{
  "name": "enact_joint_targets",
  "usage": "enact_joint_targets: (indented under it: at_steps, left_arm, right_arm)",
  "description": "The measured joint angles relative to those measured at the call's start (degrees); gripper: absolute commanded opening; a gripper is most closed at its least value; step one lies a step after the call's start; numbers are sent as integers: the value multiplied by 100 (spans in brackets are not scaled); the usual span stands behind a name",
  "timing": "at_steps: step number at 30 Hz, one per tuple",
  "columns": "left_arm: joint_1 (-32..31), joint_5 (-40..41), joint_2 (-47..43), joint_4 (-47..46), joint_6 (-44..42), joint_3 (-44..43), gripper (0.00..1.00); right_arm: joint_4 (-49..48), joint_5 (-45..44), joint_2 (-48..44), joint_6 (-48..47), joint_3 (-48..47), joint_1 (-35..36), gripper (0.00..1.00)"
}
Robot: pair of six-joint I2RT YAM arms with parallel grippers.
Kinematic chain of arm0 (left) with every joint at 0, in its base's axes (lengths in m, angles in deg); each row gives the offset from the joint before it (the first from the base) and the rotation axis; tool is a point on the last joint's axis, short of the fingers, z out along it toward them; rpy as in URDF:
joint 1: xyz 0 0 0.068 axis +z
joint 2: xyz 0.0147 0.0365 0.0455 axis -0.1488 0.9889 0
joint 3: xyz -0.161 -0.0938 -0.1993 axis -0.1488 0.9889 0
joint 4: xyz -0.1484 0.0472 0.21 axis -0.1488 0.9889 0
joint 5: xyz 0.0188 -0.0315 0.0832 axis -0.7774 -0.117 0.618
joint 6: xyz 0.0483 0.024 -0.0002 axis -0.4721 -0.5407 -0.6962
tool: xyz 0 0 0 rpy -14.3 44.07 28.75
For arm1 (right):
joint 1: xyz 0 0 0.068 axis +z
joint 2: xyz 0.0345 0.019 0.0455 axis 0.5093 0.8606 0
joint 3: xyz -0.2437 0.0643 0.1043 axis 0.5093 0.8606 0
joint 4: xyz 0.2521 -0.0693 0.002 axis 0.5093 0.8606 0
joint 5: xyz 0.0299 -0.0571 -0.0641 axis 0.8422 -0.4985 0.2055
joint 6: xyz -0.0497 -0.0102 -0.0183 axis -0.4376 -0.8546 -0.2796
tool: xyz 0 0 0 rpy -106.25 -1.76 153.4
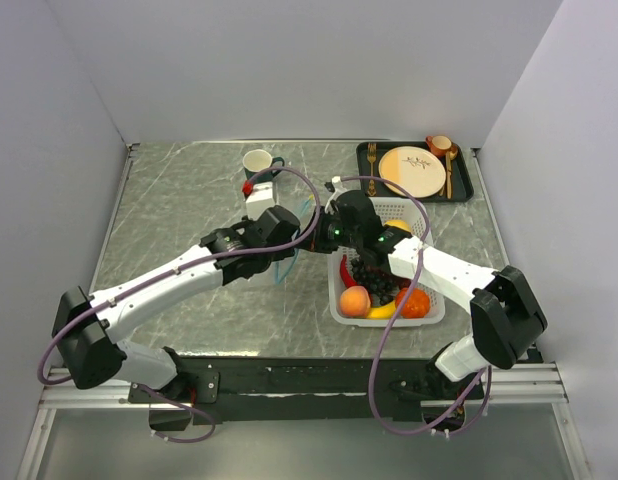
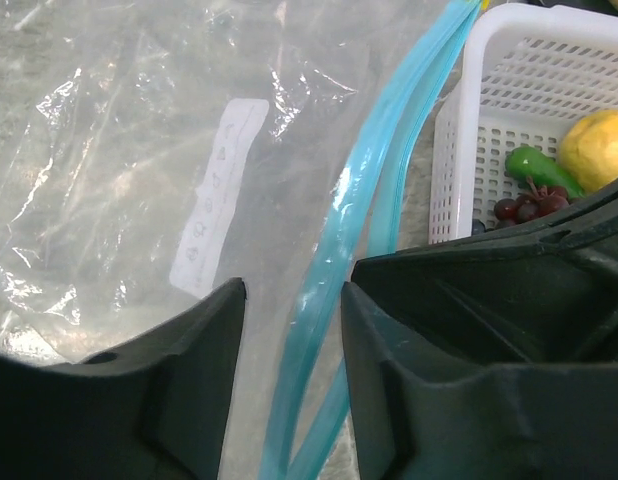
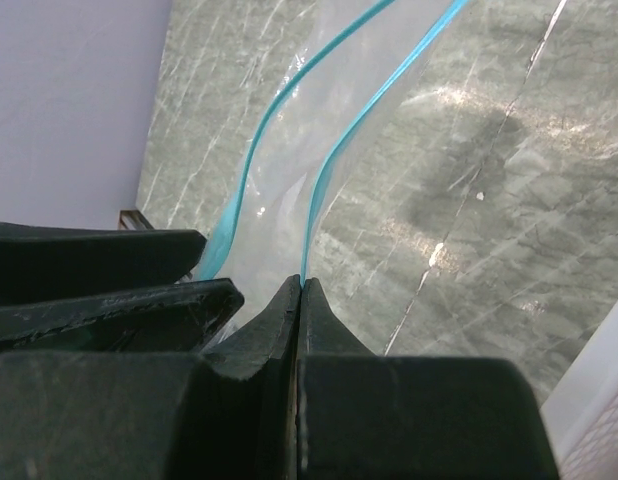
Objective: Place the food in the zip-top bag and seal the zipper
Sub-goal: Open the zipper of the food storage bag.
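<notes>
The clear zip-top bag [image 2: 139, 150] hangs above the marble table between my two grippers, its mouth parted. Its teal zipper [image 2: 334, 250] shows as two strips. My left gripper [image 2: 292, 300] is open, one strip running between its jaws without being pinched. My right gripper [image 3: 302, 285] is shut on the other lip of the zipper [image 3: 319, 190]. The food sits in the white mesh basket [image 1: 436, 312]: peach [image 1: 354, 300], banana [image 1: 381, 311], orange [image 1: 414, 303], grapes [image 1: 374, 278], chili [image 1: 346, 268]. The left wrist view shows the lemon [image 2: 599, 148] and green pepper [image 2: 539, 170].
A green mug [image 1: 259, 162] stands at the back. A dark tray [image 1: 463, 188] at the back right holds a cream plate [image 1: 412, 170], cutlery and an orange cup [image 1: 441, 145]. Grey walls close in the table on three sides.
</notes>
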Motion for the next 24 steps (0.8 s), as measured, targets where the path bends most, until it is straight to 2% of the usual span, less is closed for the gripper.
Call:
enact_joint_targets:
  at_steps: [2,5,15,17,24]
  left_arm:
    - [0,13,61,-2,4,-17,33]
    - [0,48,157,-7,-4,-68,27]
    - [0,216,188,55,-2,-345,19]
    - [0,251,188,66,2,-348,15]
    - [0,446,164,225,273,-326,9]
  right_arm:
    - [2,0,0,-9,0,0,0]
    - [13,-7,0,-22,0,0,0]
    - [304,-140,37,-125,-125,0,0]
    - [361,-188,81,-144,-181,0,0]
    - [894,-557,597,-354,-741,0,0]
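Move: The bag's upper blue zipper strip already runs between my half-open left fingertips, some 1 cm ahead. The other strip, pinched in my right fingers, lies about 3 cm right and 2 cm lower. The white crate's middle is roughly 19 cm right, level fore and aft, and 13 cm down; the mug is about 18 cm ahead, 7 cm left and 14 cm down. From my right hand the upper strip is some 3 cm left and 2 cm up. I close my left fingers until they pinch the upper blue strip, easing that hand about 1 cm forward and 1 cm up as they shut. My right fingers keep their shut grip on the other strip; that hand almost waits, then late on goes forward and down about 2 cm each way, its tips dipping some 10 degrees, drawing its strip down and away from my left hand. ##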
